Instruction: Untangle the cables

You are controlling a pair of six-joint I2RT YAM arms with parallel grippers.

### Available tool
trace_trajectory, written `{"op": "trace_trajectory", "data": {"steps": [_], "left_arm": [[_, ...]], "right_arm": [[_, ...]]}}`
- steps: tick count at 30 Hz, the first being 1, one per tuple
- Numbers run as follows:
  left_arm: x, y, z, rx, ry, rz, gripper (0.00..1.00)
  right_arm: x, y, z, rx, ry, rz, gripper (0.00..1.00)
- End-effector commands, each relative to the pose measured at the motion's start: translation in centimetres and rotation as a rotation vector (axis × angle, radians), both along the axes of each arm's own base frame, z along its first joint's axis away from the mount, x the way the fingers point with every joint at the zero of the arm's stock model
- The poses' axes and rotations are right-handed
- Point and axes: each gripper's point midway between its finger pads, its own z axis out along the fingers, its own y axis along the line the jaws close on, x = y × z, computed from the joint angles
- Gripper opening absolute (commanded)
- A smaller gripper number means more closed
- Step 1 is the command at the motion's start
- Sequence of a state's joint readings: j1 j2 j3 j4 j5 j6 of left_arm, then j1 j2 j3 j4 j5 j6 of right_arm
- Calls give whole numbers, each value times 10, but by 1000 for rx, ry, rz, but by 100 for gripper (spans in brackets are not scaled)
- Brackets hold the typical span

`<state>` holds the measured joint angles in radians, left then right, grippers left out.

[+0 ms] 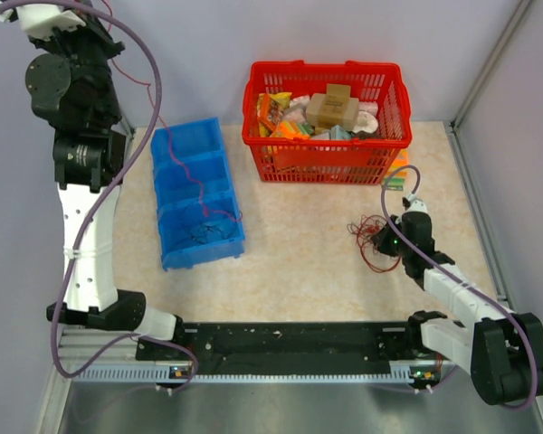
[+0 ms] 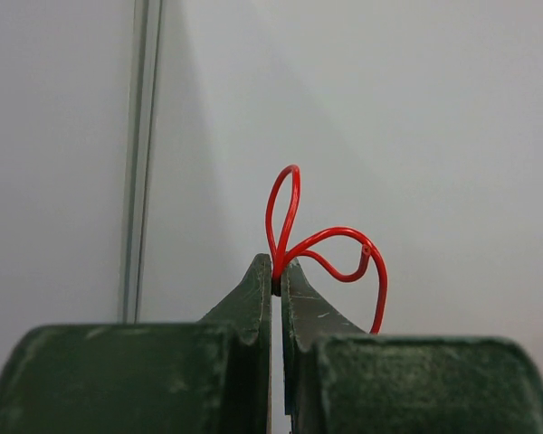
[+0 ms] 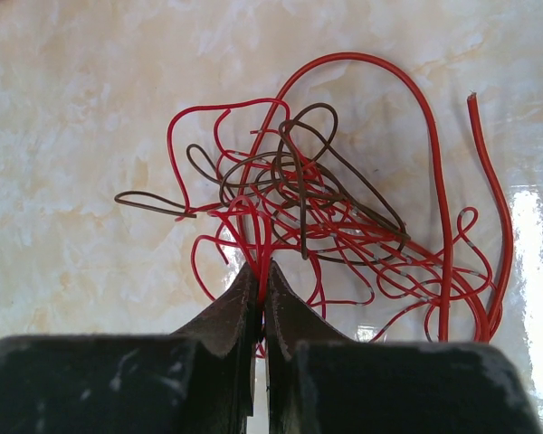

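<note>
The cables lie as a loose tangle of thin red and dark-red wires on the pale tabletop, at the right in the top view. My right gripper is shut on a few red strands at the tangle's near edge, low over the table. My left arm is raised high at the far left. Its gripper is shut on a single red wire that loops above the fingertips. A long thin red wire hangs from the top left down into the blue bin.
The blue bin has several compartments; the nearest holds a few more thin wires. A red basket full of packaged goods stands at the back, with a small green and yellow item at its right. Walls close in both sides.
</note>
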<state>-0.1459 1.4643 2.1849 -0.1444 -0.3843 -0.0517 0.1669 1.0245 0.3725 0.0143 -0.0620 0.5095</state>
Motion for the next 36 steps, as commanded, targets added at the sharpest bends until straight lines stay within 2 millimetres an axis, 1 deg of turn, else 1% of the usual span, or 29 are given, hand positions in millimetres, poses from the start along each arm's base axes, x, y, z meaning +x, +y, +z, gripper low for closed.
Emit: {"op": "trace_trajectory", "data": {"steps": [1, 3, 5, 6, 7, 10, 12, 14, 16, 17, 19, 22, 24, 26, 28, 29, 30, 31, 32, 33, 34, 36], "left_arm": [[30, 6, -32, 2, 78, 40, 0], [47, 9, -56, -7, 155, 50, 0], [59, 11, -83, -35, 232, 58, 0], [67, 12, -105, -53, 282, 67, 0], [71, 14, -123, -74, 316, 74, 0], [83, 9, -176, -126, 425, 56, 0], [93, 7, -222, -163, 541, 58, 0], [99, 10, -269, -222, 665, 98, 0], [101, 12, -316, -293, 795, 126, 0], [98, 13, -340, -341, 847, 145, 0], [95, 9, -377, -419, 908, 131, 0], [89, 6, -413, -505, 944, 107, 0], [84, 7, -429, -539, 961, 118, 0], [81, 9, -438, -550, 975, 125, 0], [80, 11, -438, -566, 979, 122, 0], [78, 11, -432, -566, 973, 115, 0], [80, 9, -418, -545, 941, 80, 0], [81, 3, -402, -514, 912, 23, 0], [82, -6, -378, -490, 864, -53, 0], [83, -26, -351, -456, 821, -193, 0], [80, -45, -319, -415, 751, -324, 0], [62, -86, -246, -331, 560, -605, 0]], "right_arm": [[12, 0, 15, 12, -55, -4, 0], [13, 0, 16, 14, -56, -3, 0], [13, 0, 16, 14, -56, -3, 0], [13, 0, 16, 14, -56, -3, 0], [13, 1, 16, 15, -56, 0, 0], [13, 1, 15, 17, -53, 2, 0], [13, 2, 14, 16, -52, 4, 0], [13, 1, 15, 18, -53, 3, 0], [13, 2, 16, 20, -55, 6, 0], [14, 2, 17, 21, -58, 6, 0], [13, 2, 16, 19, -56, 8, 0], [13, 3, 15, 20, -54, 10, 0], [13, 3, 16, 21, -56, 13, 0], [13, 3, 16, 22, -58, 11, 0], [13, 3, 17, 23, -60, 12, 0], [13, 3, 17, 21, -60, 13, 0], [13, 4, 17, 25, -61, 15, 0], [13, 3, 17, 24, -60, 13, 0], [13, 4, 17, 25, -61, 16, 0], [13, 4, 16, 25, -59, 16, 0], [13, 4, 16, 25, -58, 18, 0], [14, 5, 16, 28, -56, 17, 0]]}}
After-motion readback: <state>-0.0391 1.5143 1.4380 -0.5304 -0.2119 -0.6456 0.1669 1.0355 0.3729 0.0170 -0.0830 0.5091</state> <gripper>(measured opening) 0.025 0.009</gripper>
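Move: My left hand is high up, with the middle of the blue tray's floor some 64 cm below it, about 2 cm ahead and 7 cm right. The small black tangle in the tray's front compartment is 7 cm back and 8 cm right; the red basket is roughly 17 cm ahead and 35 cm right. From my right hand, the tray is about 40 cm left and 9 cm ahead; the red tangle is 2 cm left, at its fingertips. I keep the red cable's end pinched in my shut left fingers and swing that hand fast down above the blue tray, roughly 47 cm, arcing forward some 11 cm and then a little back. My fingers tip from pointing upward to slanting down, about 60 degrees, with a roll to the right; at the bottom I turn back and rise about 4 cm. ##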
